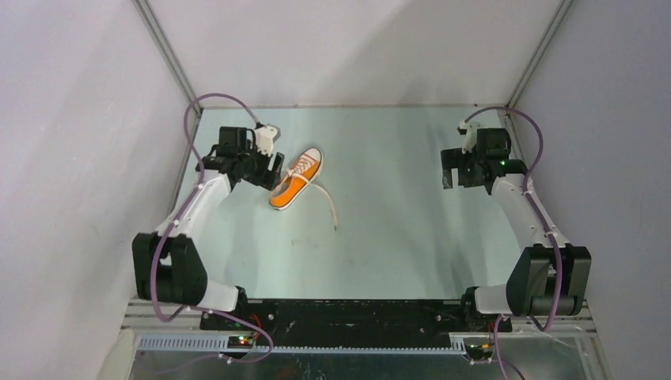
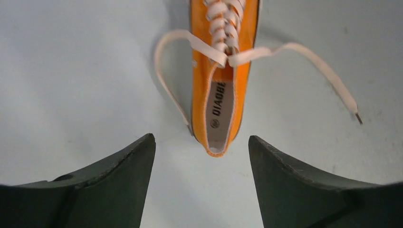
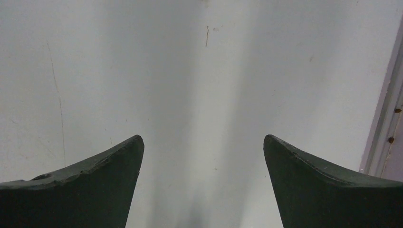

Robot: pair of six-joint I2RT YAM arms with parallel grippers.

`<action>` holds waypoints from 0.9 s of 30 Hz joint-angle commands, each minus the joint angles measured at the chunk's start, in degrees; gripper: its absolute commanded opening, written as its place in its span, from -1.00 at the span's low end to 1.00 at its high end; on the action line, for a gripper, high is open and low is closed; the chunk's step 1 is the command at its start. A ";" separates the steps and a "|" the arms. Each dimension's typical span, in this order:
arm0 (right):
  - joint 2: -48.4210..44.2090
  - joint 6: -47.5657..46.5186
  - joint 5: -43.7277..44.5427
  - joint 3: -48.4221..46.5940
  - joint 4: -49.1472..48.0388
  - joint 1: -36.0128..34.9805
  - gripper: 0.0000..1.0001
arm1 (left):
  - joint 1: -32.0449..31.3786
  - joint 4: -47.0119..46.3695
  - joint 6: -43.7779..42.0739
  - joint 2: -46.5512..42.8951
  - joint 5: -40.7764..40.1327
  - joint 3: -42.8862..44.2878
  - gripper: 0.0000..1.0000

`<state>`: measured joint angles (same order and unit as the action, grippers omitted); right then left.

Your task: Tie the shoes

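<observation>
A small orange sneaker (image 1: pixel 296 180) with a white toe cap lies on the table at the back left, toe pointing to the far right. Its white laces are untied; one long end (image 1: pixel 327 203) trails towards the front right. In the left wrist view the sneaker's heel (image 2: pixel 219 109) lies just ahead of the jaws, with one lace end looping left (image 2: pixel 164 71) and the other running right (image 2: pixel 323 71). My left gripper (image 2: pixel 201 142) (image 1: pixel 274 166) is open and empty, just behind the heel. My right gripper (image 3: pixel 203 138) (image 1: pixel 453 168) is open and empty over bare table at the back right.
Grey enclosure walls surround the table on the left, back and right. The right wall's base (image 3: pixel 387 128) shows close beside my right gripper. The pale table surface (image 1: pixel 396 229) stretches between the arms.
</observation>
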<state>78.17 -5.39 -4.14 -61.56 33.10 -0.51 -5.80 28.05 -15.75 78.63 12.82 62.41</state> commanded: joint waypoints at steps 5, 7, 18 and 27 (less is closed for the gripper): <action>-2.81 -1.04 -4.05 -0.75 -2.20 -0.01 0.99 | 0.36 11.81 -7.14 9.18 9.39 4.92 0.51; -2.64 -1.49 -5.21 -0.75 -1.80 -0.01 0.99 | 0.35 10.46 -6.04 10.03 8.41 4.95 0.44; -1.70 -1.52 -8.64 -0.84 -2.33 -0.58 0.98 | -3.14 9.68 -4.46 14.59 6.65 5.59 -0.55; -1.36 -2.22 -10.26 -0.84 -2.33 -1.97 0.97 | -9.12 12.67 -7.01 14.39 9.30 5.19 -1.00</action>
<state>76.97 -6.59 -12.93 -61.56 32.42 -1.67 -12.08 38.74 -20.80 93.71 19.53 66.13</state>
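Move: The left hand, open, hovers just above the shoe's heel, which is about 10 cm below, 2 cm back and 2 cm to the right. The left lace's end lies by the heel's outer side, some 1 cm ahead and 1 cm left of this hand, while the right lace's end is about 10 cm back and 20 cm right. The lace crossing is roughly 8 cm ahead and 8 cm right. From the right hand the heel lies about 55 cm left, level fore and aft. The left hand drops about 8 cm onto the shoe's heel, easing back nearly 4 cm as its fingers tip some 20 degrees further downward, then shuts its nearly wide-open fingers at the right side of the heel collar and carries on about 3 cm to the right, seeming to pinch the rim and drag the heel along while turning slightly clockwise. The right hand, fingers still wide open over bare table, drifts about 3 cm left towards the shoe. ##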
